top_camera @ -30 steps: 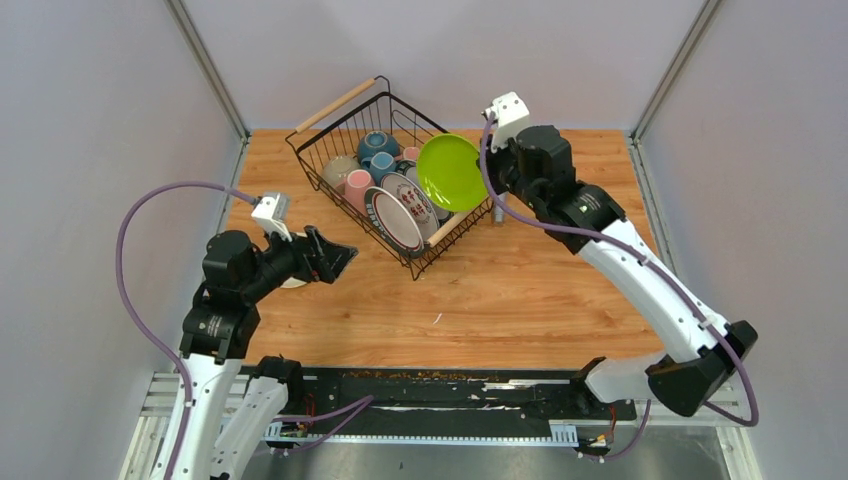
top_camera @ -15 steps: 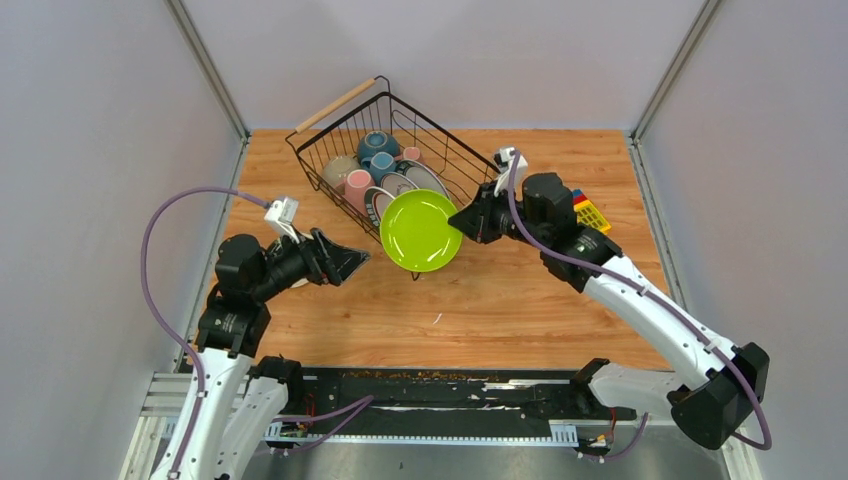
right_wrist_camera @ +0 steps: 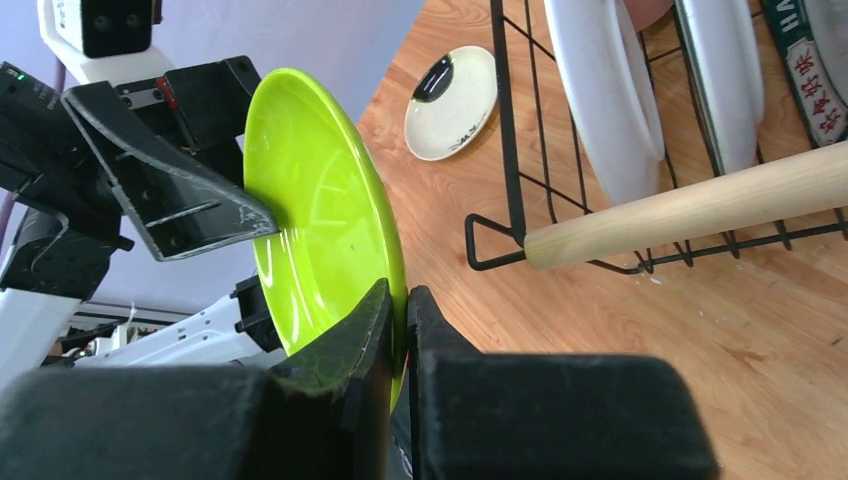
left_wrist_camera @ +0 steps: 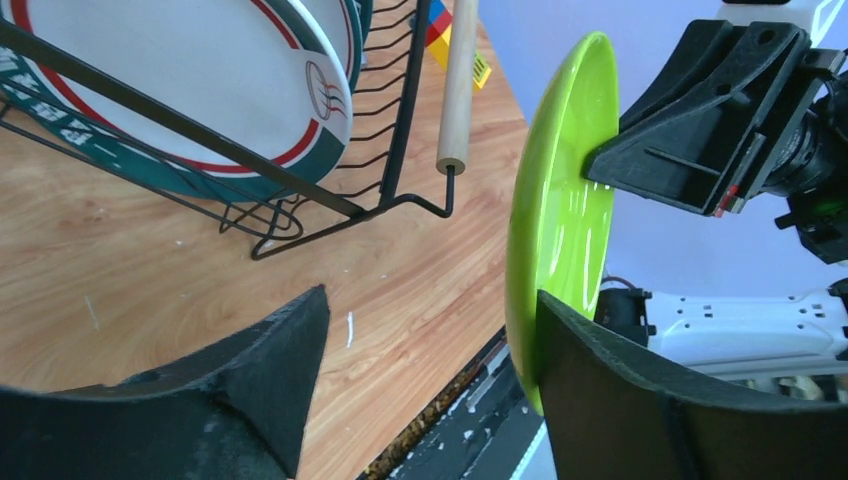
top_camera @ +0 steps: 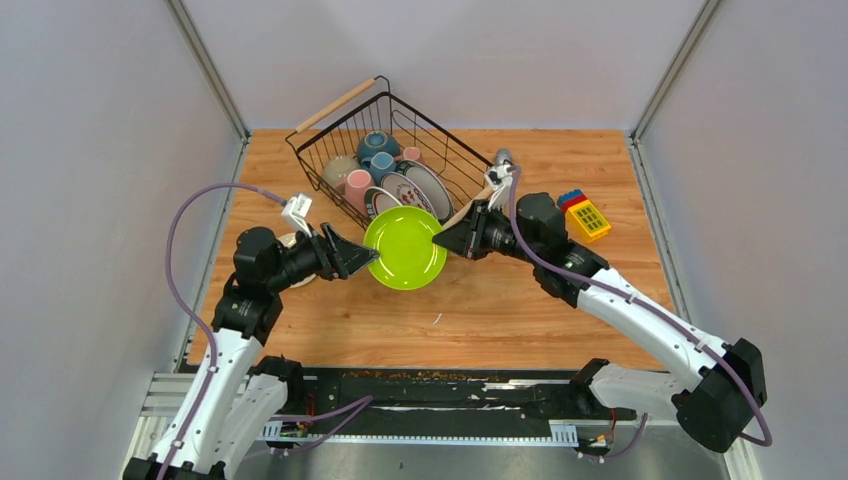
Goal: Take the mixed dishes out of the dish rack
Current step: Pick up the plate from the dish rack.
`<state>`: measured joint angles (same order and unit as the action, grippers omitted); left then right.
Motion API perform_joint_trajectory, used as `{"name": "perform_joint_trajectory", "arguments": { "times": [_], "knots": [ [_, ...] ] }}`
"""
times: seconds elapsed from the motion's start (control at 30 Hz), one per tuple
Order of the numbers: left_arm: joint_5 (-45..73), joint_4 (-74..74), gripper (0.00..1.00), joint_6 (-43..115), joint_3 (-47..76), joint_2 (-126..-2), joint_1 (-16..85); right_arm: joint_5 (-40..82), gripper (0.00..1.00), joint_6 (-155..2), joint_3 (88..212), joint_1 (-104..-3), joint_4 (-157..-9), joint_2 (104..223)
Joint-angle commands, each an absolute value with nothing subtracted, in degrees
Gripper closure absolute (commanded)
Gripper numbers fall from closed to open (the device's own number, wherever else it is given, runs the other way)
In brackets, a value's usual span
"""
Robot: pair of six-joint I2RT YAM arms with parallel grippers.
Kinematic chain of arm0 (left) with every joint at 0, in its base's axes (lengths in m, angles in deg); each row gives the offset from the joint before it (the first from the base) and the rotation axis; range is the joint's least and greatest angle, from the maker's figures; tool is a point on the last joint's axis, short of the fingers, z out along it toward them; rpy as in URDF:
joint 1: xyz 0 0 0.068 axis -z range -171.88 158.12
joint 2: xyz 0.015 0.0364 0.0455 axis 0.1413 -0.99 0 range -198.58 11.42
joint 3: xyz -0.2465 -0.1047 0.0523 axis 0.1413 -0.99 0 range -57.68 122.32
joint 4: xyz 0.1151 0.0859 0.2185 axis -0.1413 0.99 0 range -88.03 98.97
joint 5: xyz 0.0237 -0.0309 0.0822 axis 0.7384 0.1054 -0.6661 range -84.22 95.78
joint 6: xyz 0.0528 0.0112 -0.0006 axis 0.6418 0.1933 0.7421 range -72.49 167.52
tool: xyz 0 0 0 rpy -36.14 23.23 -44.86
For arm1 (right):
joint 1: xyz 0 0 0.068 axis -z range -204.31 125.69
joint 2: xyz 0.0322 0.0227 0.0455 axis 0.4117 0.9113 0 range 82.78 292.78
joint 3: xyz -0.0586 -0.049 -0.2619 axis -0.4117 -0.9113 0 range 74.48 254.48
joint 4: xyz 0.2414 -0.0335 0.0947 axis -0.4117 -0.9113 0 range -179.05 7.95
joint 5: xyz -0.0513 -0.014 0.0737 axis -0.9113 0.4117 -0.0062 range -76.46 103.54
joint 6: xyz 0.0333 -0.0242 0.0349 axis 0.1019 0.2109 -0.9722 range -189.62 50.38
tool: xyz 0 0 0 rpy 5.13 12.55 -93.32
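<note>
My right gripper point(top_camera: 445, 240) is shut on the rim of the lime-green plate point(top_camera: 405, 247) and holds it roughly flat above the table, in front of the dish rack point(top_camera: 330, 150). The right wrist view shows the pads clamped on the rim point(right_wrist_camera: 400, 290). My left gripper point(top_camera: 355, 258) is open, and the plate's opposite rim point(left_wrist_camera: 560, 220) is between its fingers point(left_wrist_camera: 430, 293), close against one finger point(left_wrist_camera: 640, 390). The rack holds patterned white plates point(top_camera: 415, 190), a pink mug point(top_camera: 358, 183), blue-grey mugs point(top_camera: 378, 147) and a beige bowl point(top_camera: 338, 168).
A yellow-red-blue toy block point(top_camera: 584, 215) lies right of the rack, and a grey cylinder point(top_camera: 503, 157) stands at its right corner. A small beige dish point(right_wrist_camera: 450, 100) lies on the table behind my left arm. The rack's wooden handle point(left_wrist_camera: 458, 80) is near both grippers.
My right gripper has carried the green plate out of the rack, down and to the left. My left arm has moved right, and its open fingers now straddle the plate's rim.
</note>
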<state>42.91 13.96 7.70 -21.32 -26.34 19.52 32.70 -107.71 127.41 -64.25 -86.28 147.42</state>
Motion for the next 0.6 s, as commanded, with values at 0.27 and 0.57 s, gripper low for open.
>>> {"name": "perform_joint_trajectory", "arguments": {
  "times": [0.27,0.57],
  "knots": [
    [42.62,9.75,0.87,5.5,-23.92,-26.33,20.6,31.69,0.81,-110.4,125.15,-67.09,-76.85,148.63],
    [35.15,14.35,1.0,5.35,-23.87,-22.71,20.53,27.0,0.24,-107.24,121.78,-67.11,-76.53,143.8]
  ]
}}
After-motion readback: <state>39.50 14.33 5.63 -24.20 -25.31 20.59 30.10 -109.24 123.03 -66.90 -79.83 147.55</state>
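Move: The green plate, still pinched at its right rim by the right hand, is centred about 6 cm to the left of that hand and 1 cm back. From the left hand its middle is some 6 cm right, 1 cm ahead and 1 cm higher, its left rim already between the open fingers. The red-rimmed plate in the rack stands roughly 21 cm ahead of the left hand, 4 cm right and 16 cm lower; the cream plate on the table lies 16 cm ahead, 20 cm left and 24 cm below. The left hand closes its wide-open fingers almost fully from above and below onto the green plate's left rim and sinks about 2 cm overall, with hardly any travel forward or sideways. Once that grip is nearly shut, the right hand, which has eased about 1 cm left and 1 cm down with the plate, opens to roughly two-thirds and lets go of the right rim, staying close with its fingers spread around it. ##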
